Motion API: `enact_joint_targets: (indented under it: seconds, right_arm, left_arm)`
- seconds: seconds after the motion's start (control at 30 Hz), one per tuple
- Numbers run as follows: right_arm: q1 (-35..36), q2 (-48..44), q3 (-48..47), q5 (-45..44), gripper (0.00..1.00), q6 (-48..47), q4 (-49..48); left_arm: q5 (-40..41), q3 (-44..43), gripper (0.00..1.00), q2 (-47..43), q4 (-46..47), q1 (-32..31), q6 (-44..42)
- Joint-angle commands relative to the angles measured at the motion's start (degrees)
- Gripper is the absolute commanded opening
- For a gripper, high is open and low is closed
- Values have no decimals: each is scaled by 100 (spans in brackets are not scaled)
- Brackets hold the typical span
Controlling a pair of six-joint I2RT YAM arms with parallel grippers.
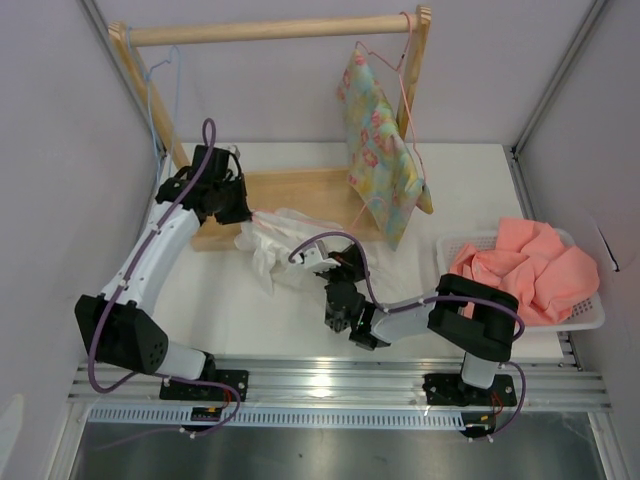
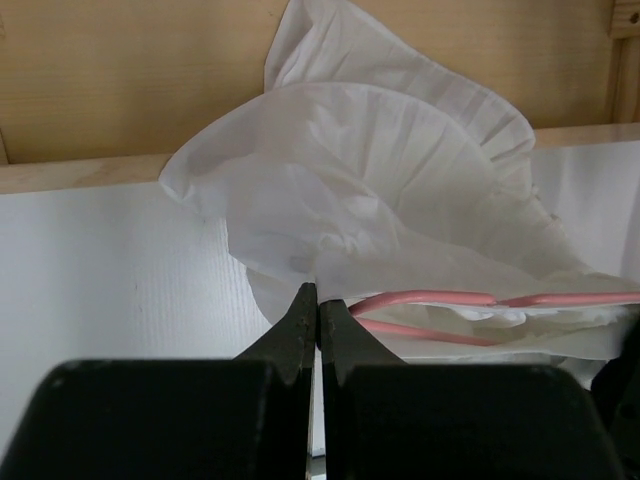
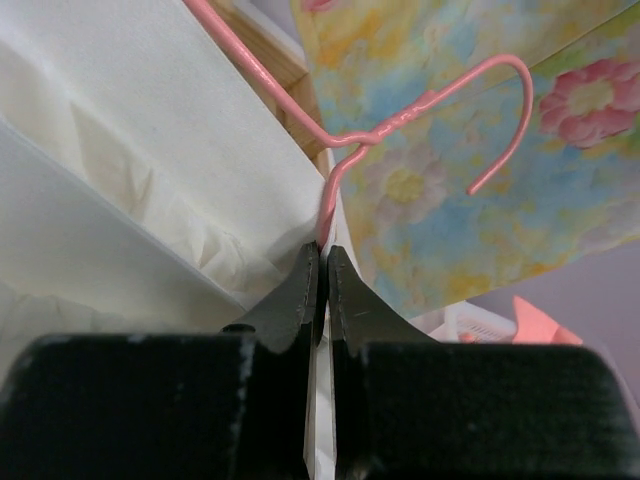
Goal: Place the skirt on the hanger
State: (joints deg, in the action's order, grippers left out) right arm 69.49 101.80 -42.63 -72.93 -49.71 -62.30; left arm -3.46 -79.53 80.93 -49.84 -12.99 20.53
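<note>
The white pleated skirt (image 1: 272, 245) is held up off the table between my grippers, partly over the front edge of the wooden rack base. My left gripper (image 1: 243, 212) is shut on the skirt's (image 2: 380, 180) edge, pinching the thin fabric at its fingertips (image 2: 318, 292). The pink wire hanger (image 2: 430, 298) runs inside the skirt's folds. My right gripper (image 1: 312, 252) is shut on the hanger (image 3: 420, 100) just below its twisted neck, at the jaw tips (image 3: 323, 248). The hook curves free up and to the right. The skirt (image 3: 150, 170) drapes over the hanger's left arm.
A wooden rack (image 1: 270, 30) stands at the back. A floral garment (image 1: 380, 150) hangs at its right end and a light blue hanger (image 1: 160, 75) at its left. At the right, a white basket (image 1: 590, 318) holds salmon-pink cloth (image 1: 530, 265).
</note>
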Motion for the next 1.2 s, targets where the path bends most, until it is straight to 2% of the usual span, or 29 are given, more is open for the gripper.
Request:
enact_joint_targets:
  seconds: [0.0, 0.1, 0.13, 0.5, 0.6, 0.73, 0.77, 0.83, 0.87, 0.93, 1.0, 1.03, 1.1, 1.17]
  right_arm:
    - [-85, 94, -26, -337, 0, -1073, -1220]
    - [-85, 331, 9, -284, 0, -2198, -2456]
    - [-16, 428, -8, -223, 0, -2409, -2523]
    - [47, 552, 141, -11, 0, -2535, -2814]
    - [-85, 315, 132, 32, 0, -2438, -2796]
    - [-103, -63, 71, 191, 0, -2026, -2217]
    - [-120, -159, 53, 208, 0, -1816, -1598]
    - [-199, -624, -138, 471, 0, -510, -211]
    - [-252, -809, -271, 620, 0, 122, 1441]
    - [-523, -1317, -708, 1171, 0, 1692, 2892]
    - [-638, -1565, -913, 1595, 0, 2192, 4026]
    - [-717, -1784, -1009, 2119, 0, 2646, 4398]
    - [-788, -1979, -1186, 2475, 0, 2975, 5041]
    - [-806, -2216, -1169, 2748, 0, 3178, 5175]
  left_arm:
    - [610, -352, 0, 107, 133, 86, -181]
    - [496, -502, 0, 257, -34, 87, -181]
    - [478, -642, 0, 318, -78, 78, -173]
    - [399, -1047, 0, 547, -359, 78, -260]
    - [425, -881, 0, 486, -377, 86, -339]
    - [426, -240, 0, 301, -105, 87, -401]
    - [408, -134, 0, 266, -26, 87, -384]
    - [390, 349, 0, 152, 219, 87, -357]
    - [321, 463, 0, 143, 290, 87, -348]
    - [215, 762, 0, 99, 370, 87, -322]
    - [215, 912, 0, 38, 528, 87, -287]
    - [136, 887, 0, 46, 546, 95, -278]
    - [57, 825, 0, 116, 493, 104, -278]
    - [48, 667, 0, 195, 458, 104, -278]
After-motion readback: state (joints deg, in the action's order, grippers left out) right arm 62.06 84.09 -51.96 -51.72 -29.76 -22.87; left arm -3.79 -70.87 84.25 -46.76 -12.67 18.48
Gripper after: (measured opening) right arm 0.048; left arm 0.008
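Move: The left fingers already pinch the white skirt's waistband, with the pink hanger's left end some 2 cm to their right. The right fingers pinch the waistband and wire by the hanger's neck; from them that left end lies about 20 cm left and 7 cm ahead, slightly higher. The hanger's hook stands roughly 8 cm ahead of the right hand and 3 cm right; the floral garment hangs about 15 cm ahead, 7 cm right and somewhat higher. Both hands keep their pinch, the left on the skirt's waistband, the right on waistband and hanger neck. After small shifts, with the right hand rolling its left side down some 15 degrees, they part in height: the left sinks about 7 cm and draws back slightly, its fingers tipping further down, while the right rises about 6 cm and goes 3 cm forward, rolling back past its start and turning counter-clockwise. ##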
